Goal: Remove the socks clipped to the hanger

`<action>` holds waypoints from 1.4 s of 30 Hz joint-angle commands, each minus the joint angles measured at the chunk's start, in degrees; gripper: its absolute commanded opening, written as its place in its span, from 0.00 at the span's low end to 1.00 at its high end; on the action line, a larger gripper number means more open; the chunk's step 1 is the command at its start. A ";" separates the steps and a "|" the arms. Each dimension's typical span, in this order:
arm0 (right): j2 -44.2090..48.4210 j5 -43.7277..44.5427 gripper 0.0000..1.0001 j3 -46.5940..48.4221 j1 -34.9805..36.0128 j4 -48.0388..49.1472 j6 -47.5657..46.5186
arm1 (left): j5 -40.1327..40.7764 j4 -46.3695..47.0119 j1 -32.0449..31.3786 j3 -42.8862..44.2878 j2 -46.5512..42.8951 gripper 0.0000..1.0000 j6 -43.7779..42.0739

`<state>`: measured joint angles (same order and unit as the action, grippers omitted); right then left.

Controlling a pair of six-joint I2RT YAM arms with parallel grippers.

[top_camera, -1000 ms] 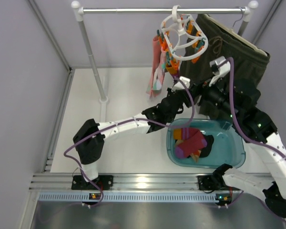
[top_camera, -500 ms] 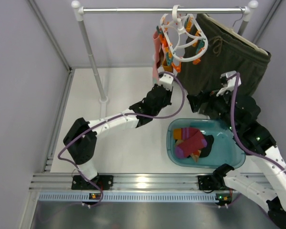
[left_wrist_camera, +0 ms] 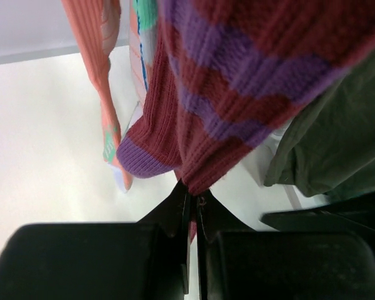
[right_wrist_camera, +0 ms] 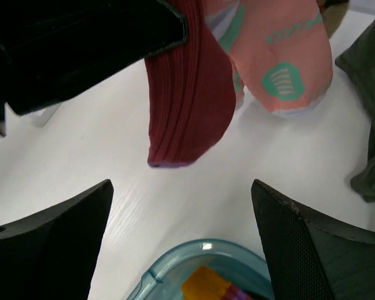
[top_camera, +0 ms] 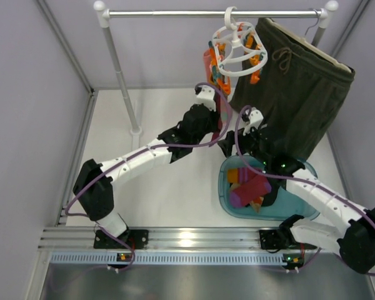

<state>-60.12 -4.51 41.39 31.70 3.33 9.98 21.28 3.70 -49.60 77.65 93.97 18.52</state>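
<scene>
The white ring hanger (top_camera: 237, 49) hangs from the rail by its hook, with orange and teal clips. Below it hangs a maroon sock with purple stripes (top_camera: 225, 112) (left_wrist_camera: 250, 75) (right_wrist_camera: 187, 94). My left gripper (top_camera: 217, 117) (left_wrist_camera: 194, 187) is shut on its lower fabric. A pink-teal sock (top_camera: 209, 62) (left_wrist_camera: 100, 81) (right_wrist_camera: 281, 56) hangs beside it. My right gripper (top_camera: 232, 145) (right_wrist_camera: 187, 206) is open with nothing between its fingers. It sits just below the two sock toes, above the teal basin's far rim.
The teal basin (top_camera: 307, 201) (right_wrist_camera: 169, 275) holds several loose socks. Dark olive shorts (top_camera: 297, 87) (left_wrist_camera: 337, 137) hang on the rail (top_camera: 175, 12) right of the hanger. The rack's upright post (top_camera: 122, 78) stands to the left. Walls close in on both sides.
My left gripper, still shut, moved left and up away from the basin. The right arm swung left from in front of the shorts to under the socks. The hanger shifted slightly.
</scene>
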 commanded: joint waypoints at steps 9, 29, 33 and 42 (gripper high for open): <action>-14.05 5.73 0.79 6.25 1.43 24.43 -6.72 | -1.33 -3.44 -0.23 4.35 -2.92 0.00 9.33; -17.85 6.36 0.04 -1.92 3.36 44.30 -4.88 | -1.42 -5.64 -0.76 4.27 -5.46 0.03 11.27; -14.86 7.76 0.00 -3.85 3.28 43.69 -4.53 | 1.47 -5.81 -0.76 2.00 -7.92 0.55 9.08; -4.49 -7.86 0.00 -4.73 -4.71 29.99 0.30 | -2.46 -4.24 -0.67 -9.87 -21.11 0.98 0.73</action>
<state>-69.25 -4.14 36.73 30.48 36.91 7.03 20.62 -3.09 -50.13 70.52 77.62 23.77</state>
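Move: Some 7 cm ahead of the open right hand, about 4 to its left and 2 above hangs the foot of the maroon striped sock; the shut left fingers already hold this sock, its foot dangling about 4 cm straight below them. From the right hand, a pink sock hangs about 15 ahead, 5 left and 6 up, the hanger is roughly 10 ahead and 25 up, and the teal bin sits 13 right, 2 back and 20 below. Reaching forward about 7 cm and a little left, the right hand comes to the foot of the maroon sock below the left fingers, tips its fingertips up nearly 20 degrees, and shuts to pinch the knit. Only then does the left hand, nearly still until now, open wide and back off left, back and up; the right hand, keeping its pinch, eases back, right and up. ##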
